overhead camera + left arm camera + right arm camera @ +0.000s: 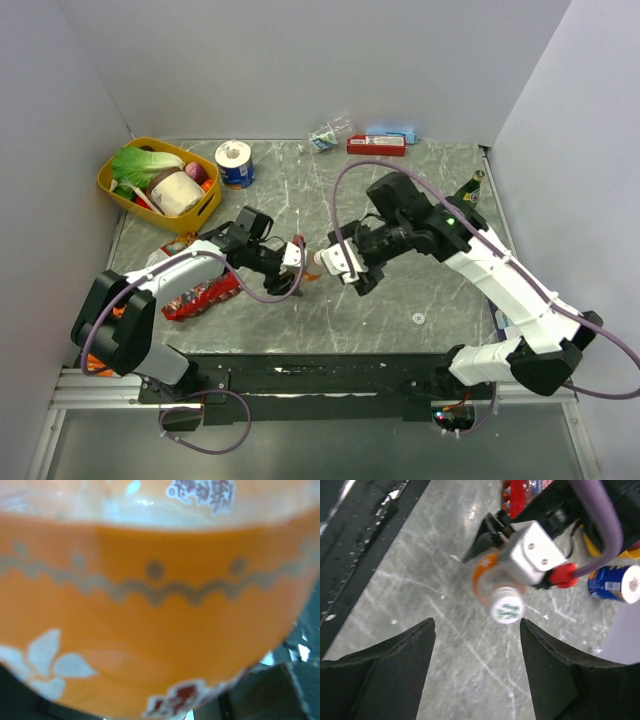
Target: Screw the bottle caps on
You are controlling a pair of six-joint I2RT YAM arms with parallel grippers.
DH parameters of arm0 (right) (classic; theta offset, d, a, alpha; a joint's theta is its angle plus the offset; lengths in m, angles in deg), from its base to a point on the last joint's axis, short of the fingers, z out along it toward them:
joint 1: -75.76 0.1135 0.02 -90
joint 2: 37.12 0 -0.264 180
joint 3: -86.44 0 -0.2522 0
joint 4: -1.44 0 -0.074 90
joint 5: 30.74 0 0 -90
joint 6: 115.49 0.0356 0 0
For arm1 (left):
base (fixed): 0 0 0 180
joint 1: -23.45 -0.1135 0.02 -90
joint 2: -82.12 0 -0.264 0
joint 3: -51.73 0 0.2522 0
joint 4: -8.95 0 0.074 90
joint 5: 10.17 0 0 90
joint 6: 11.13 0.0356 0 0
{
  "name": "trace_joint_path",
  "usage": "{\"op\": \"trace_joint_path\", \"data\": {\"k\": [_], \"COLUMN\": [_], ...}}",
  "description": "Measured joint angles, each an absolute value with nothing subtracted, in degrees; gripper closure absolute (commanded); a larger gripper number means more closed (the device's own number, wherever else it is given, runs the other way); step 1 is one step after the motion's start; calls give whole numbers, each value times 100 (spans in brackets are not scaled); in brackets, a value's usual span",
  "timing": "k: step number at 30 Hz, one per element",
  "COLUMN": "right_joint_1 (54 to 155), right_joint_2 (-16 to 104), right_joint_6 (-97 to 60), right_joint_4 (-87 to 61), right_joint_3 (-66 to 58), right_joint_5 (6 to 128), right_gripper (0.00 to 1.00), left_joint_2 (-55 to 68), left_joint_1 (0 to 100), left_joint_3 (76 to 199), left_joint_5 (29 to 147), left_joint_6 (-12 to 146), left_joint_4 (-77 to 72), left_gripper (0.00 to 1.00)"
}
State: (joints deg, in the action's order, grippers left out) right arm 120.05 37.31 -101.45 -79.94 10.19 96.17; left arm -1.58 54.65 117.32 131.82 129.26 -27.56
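Observation:
The orange drink bottle (303, 268) is held tilted above the table, its neck pointing right, with my left gripper (292, 258) shut on its body. Its orange label (150, 605) fills the left wrist view and hides my left fingers there. A white cap with green print (507, 606) sits on the bottle's neck. My right gripper (476, 630) is open just short of that cap, which lies beyond the tips and nearer the right finger (540, 645). In the top view my right gripper (335, 262) faces the bottle's mouth. The water bottle (330, 133) lies by the back wall.
A yellow basket (112, 188) of vegetables stands at the back left, with a blue and white roll (234, 163) beside it. A red box (376, 145) lies at the back. A dark green glass bottle (470, 190) stands at the right. A red packet (200, 296) lies under my left arm. A small white ring (418, 319) lies front right.

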Motion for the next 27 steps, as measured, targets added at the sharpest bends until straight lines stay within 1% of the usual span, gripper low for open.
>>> {"op": "trace_joint_path", "data": {"k": [4, 8, 15, 19, 23, 26, 27], "right_joint_1": [12064, 12080, 12165, 12176, 12187, 12191, 12191], "right_joint_2": [4011, 4166, 4359, 4647, 4844, 4918, 4947], "right_joint_6": [-10318, -10626, -11116, -11310, -11452, -11542, -11559], "right_joint_4": [-7771, -7797, -8149, -8402, -8523, -8630, -8684], "right_joint_3": [1028, 1115, 1469, 1786, 1852, 1863, 1889], "right_joint_5": [9621, 9671, 9844, 9910, 9934, 9936, 9934], "right_gripper": [29, 32, 42, 43, 44, 48, 52], "left_joint_2": [-249, -298, -302, -304, -352, -365, -365], "left_joint_1": [5465, 5465, 5465, 5465, 5465, 5465, 5465], "left_joint_3": [11791, 11951, 12102, 12113, 12158, 12187, 12189], "left_joint_5": [13298, 13315, 13361, 13372, 13374, 13377, 13377], "left_joint_6": [13337, 13606, 13822, 13847, 13903, 13919, 13919], "left_joint_4": [-3348, -3641, -3800, -3820, -3862, -3855, -3855], "left_gripper": [99, 99, 99, 99, 99, 99, 99]}}
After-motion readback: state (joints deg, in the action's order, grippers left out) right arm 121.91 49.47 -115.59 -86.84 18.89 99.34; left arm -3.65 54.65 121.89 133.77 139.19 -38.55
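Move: From the right hand, the white cap on the orange-labelled bottle lies about 5 cm to the left, 2 cm forward and 4 cm lower. The loose cap on the table is some 18 cm to that hand's right, 5 cm back and 28 cm below; the red snack bag is about 33 cm left, 4 cm forward and 27 cm below. From the left hand, which still grips the bottle, the bottle's cap is roughly 8 cm right, level fore and aft, 9 cm higher. Leftward by about 3.5 cm, the right hand closes in on the bottle's white cap, easing down a couple of centimetres at the end and turning some 15 degrees counter-clockwise. Its fingers narrow partway to straddle the cap without clamping it. The left hand keeps its grip on the bottle, draws it back a centimetre or so early on, then holds still. ##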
